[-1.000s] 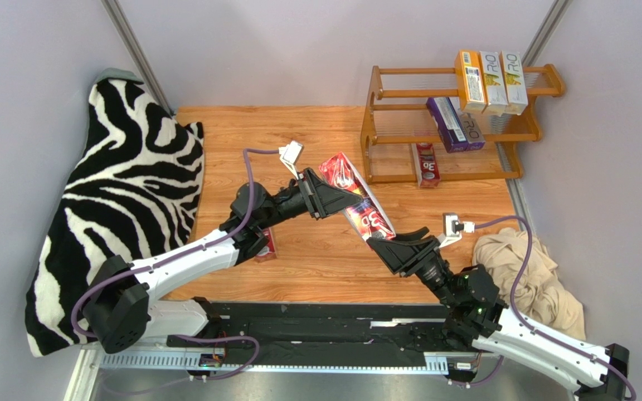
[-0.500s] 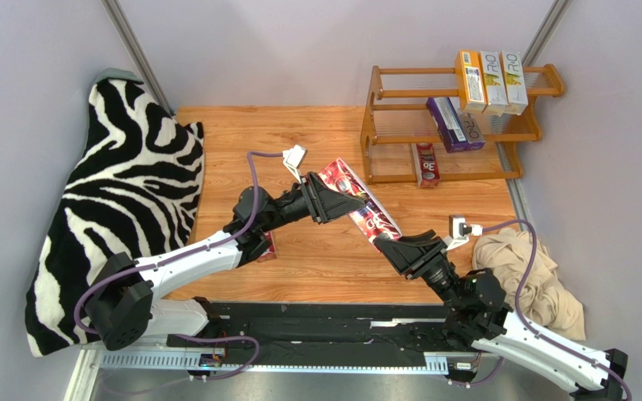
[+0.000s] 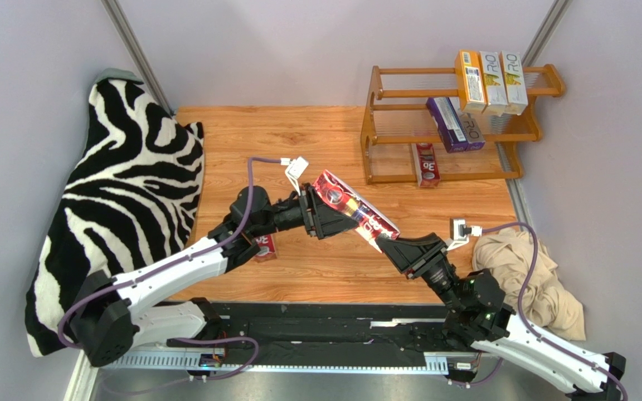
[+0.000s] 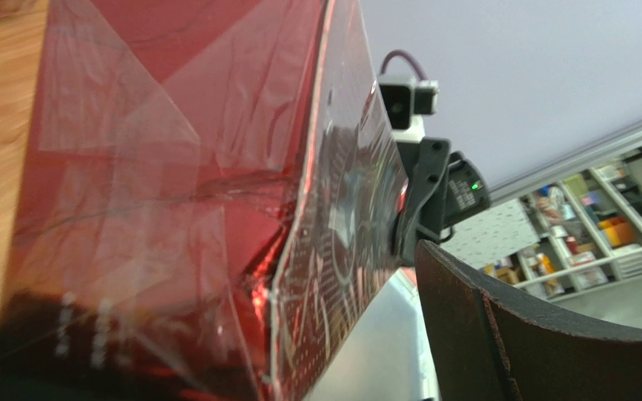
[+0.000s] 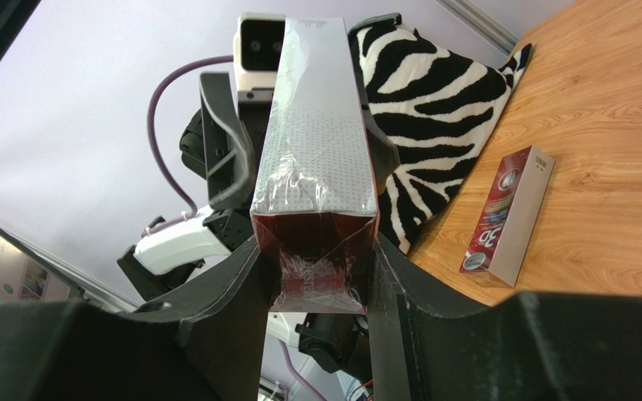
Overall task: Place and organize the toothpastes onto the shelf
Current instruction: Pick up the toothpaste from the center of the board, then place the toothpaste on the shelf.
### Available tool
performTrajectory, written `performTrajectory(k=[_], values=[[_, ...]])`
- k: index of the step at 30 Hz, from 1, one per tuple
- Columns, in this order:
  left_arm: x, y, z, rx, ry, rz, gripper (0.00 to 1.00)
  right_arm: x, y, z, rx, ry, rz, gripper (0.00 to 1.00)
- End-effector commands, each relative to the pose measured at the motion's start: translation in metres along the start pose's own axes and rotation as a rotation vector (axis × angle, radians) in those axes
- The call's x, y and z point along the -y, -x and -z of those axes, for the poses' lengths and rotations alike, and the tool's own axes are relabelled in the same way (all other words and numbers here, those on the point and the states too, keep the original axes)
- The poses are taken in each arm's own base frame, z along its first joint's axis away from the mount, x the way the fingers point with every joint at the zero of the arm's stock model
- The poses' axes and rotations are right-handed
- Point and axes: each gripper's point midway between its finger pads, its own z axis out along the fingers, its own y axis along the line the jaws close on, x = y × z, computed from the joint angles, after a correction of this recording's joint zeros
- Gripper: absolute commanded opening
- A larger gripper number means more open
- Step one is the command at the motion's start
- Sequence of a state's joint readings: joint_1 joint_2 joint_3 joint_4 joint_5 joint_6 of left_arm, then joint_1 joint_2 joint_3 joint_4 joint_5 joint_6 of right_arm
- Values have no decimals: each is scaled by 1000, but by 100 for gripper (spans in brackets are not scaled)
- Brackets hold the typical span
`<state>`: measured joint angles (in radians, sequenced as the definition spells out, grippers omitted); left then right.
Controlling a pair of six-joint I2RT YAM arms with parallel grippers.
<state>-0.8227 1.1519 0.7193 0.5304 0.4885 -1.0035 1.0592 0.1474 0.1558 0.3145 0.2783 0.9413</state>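
A red toothpaste carton [image 3: 354,213] hangs above the table between my two grippers. My right gripper [image 3: 390,245] is shut on its near end, and both fingers press the carton's sides [image 5: 312,142] in the right wrist view. My left gripper [image 3: 331,217] stands open around the far end. In the left wrist view a gap shows between the carton [image 4: 174,184] and my finger [image 4: 508,334]. A second red carton [image 3: 266,246] lies on the table under the left arm. The shelf [image 3: 366,125] holds three cartons on top [image 3: 492,81], two purple ones [image 3: 454,124] in the middle and a red one [image 3: 426,164] at the bottom.
A zebra-print rug [image 3: 123,192] covers the table's left edge. A beige cloth [image 3: 521,267] lies at the right, beside the right arm. Grey walls close in the back and both sides.
My right gripper has shut on the carton's near end. My left gripper, which held the carton, has opened. The carton has tipped slightly lower and shifted left.
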Motion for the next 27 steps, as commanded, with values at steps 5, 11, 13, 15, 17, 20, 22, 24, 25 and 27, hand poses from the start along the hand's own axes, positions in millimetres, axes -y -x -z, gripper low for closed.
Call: performTrajectory(k=[5, 11, 13, 15, 17, 20, 22, 24, 25, 27], values=[[-18, -31, 53, -117, 172, -187, 89, 25, 20, 6, 109, -128, -35, 19], [-26, -36, 74, -155, 263, -233, 89, 45, 22, 8, 143, -217, -39, 11], [-27, -38, 76, -163, 269, -239, 89, 51, 21, 10, 143, -250, -46, 10], [-28, -39, 79, -174, 285, -242, 89, 59, 25, 12, 166, -289, -59, 9], [-29, -39, 80, -176, 290, -245, 89, 68, 27, 15, 192, -327, -68, 8], [-28, -38, 82, -162, 292, -251, 89, 87, 26, 22, 217, -390, -72, 7], [-30, -39, 84, -163, 298, -254, 89, 94, 28, 24, 237, -412, -82, 6], [-31, -39, 85, -167, 307, -257, 89, 100, 30, 26, 260, -438, -77, 6], [-32, -40, 86, -170, 308, -257, 89, 105, 30, 28, 260, -460, -73, 6], [-34, -40, 87, -170, 318, -259, 89, 106, 34, 29, 274, -482, -71, 5]])
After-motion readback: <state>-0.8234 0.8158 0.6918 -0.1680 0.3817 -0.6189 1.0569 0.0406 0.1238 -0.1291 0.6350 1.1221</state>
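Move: The right hand grips the near end of the red toothpaste, whose middle lies some 6 cm ahead, 6 cm left and 2 cm above. The shelf's lower tier is about 30 cm ahead, 17 cm right and 12 cm below; a red box stands on it, 30 cm ahead and 13 cm right of the right hand. From the left hand, the held toothpaste is about 1 cm ahead and 2 cm right; the last toothpaste lies 4 cm ahead, 24 cm left and 20 cm below. Keeping its pinch on the toothpaste's end, the right hand sinks about 10 cm, easing right and forward towards the shelf's lower tier while tipping down and turning clockwise some 20 degrees each. The left hand, fingers already open, draws off the toothpaste to its left and down, about 7 cm each, and slightly back, its fingertips tipping down. ##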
